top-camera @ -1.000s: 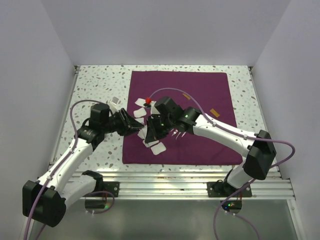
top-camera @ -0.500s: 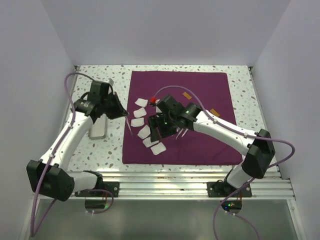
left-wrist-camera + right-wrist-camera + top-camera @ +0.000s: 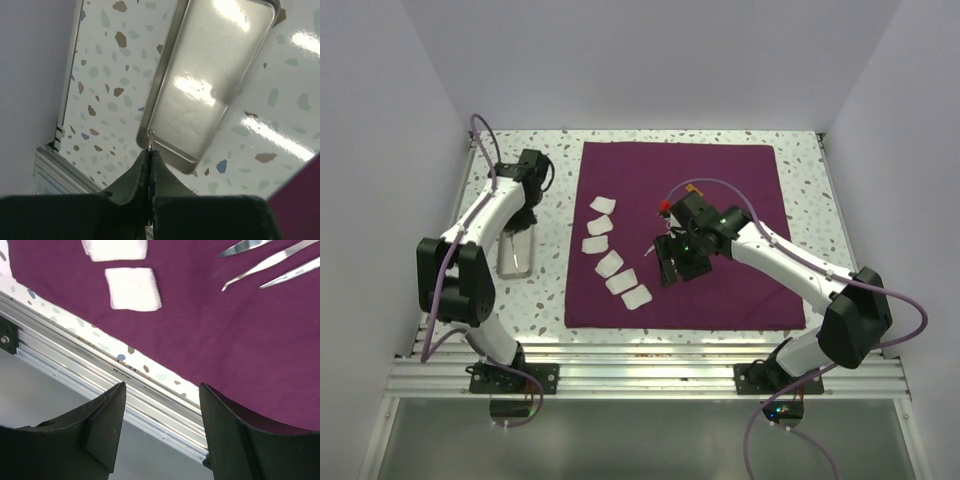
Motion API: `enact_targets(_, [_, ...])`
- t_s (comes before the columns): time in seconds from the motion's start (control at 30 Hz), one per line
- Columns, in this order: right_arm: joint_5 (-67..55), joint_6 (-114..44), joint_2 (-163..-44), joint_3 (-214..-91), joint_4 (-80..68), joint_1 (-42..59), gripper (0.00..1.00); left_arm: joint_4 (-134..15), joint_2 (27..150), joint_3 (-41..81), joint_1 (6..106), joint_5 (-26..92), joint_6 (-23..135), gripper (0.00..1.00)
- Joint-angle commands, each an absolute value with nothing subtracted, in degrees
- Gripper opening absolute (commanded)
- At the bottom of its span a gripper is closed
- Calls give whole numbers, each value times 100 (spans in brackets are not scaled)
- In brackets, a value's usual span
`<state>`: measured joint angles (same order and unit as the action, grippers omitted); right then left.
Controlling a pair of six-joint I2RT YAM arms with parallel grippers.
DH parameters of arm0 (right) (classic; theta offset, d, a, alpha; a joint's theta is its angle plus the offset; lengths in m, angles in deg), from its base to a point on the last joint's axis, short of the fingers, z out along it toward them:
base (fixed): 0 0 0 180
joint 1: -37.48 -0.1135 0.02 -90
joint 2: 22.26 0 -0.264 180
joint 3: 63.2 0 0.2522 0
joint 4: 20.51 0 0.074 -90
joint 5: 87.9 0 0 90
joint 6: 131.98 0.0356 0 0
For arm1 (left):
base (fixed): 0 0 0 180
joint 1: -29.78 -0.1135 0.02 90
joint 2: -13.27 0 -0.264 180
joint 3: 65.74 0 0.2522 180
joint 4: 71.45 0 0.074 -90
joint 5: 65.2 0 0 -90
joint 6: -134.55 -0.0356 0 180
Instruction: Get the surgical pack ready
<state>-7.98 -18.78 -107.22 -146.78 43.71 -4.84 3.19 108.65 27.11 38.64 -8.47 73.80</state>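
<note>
The maroon cloth (image 3: 740,180) lies flat on the table. Several white gauze squares (image 3: 610,264) run in a slanted row on its left part. The metal tray (image 3: 517,258) sits on the table left of the cloth. My left gripper (image 3: 525,222) hangs over the tray's far end. In the left wrist view it (image 3: 150,149) is shut on a thin steel instrument whose tip (image 3: 150,135) pokes out at the corner of the tray (image 3: 156,95). My right gripper (image 3: 670,268) hovers open and empty over the cloth's middle. The right wrist view shows steel instruments (image 3: 265,265) and gauze (image 3: 134,288) on the cloth (image 3: 225,340).
An orange strip (image 3: 696,189) lies on the cloth behind the right wrist. The table's front edge and aluminium rail (image 3: 100,370) run just below the right gripper (image 3: 162,386). White walls close in both sides.
My left gripper swung left off the cloth to the tray's far end and is now shut. My right gripper opened and shifted right, away from the gauze row.
</note>
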Motion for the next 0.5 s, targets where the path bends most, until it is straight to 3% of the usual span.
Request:
enact_targets(0.0, [-1002, -2141, -10435, -14534, 4449, -251, 64, 296, 11337, 3239, 3821, -1957, 7215, 0])
enact_targets(0.47, [-1082, -2089, -10593, -14429, 4396, 171, 64, -538, 12753, 3812, 3742, -2108, 6731, 0])
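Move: The left hand, already pinching a slim instrument, hangs over the near part of the metal tray, whose middle lies some 5 cm straight ahead and about 9 cm below; the closest gauze is level with the tray's middle, about 19 cm to the hand's right. The right hand is empty: the pointed clamp lies some 15 cm ahead, 5 cm right and 9 cm down, the bent tweezers 2 cm left of it, and the nearest gauze 4 cm ahead and 10 cm left of the hand. Keeping its pinch on the slim instrument, the left hand carries it about 6 cm forward along the tray while sinking some 3 cm and easing a little left, the fingertips swinging about 10 degrees more to the left. The right hand, fingers still wide open, drifts roughly 3 cm right towards the clamps, slowing and touching nothing. ##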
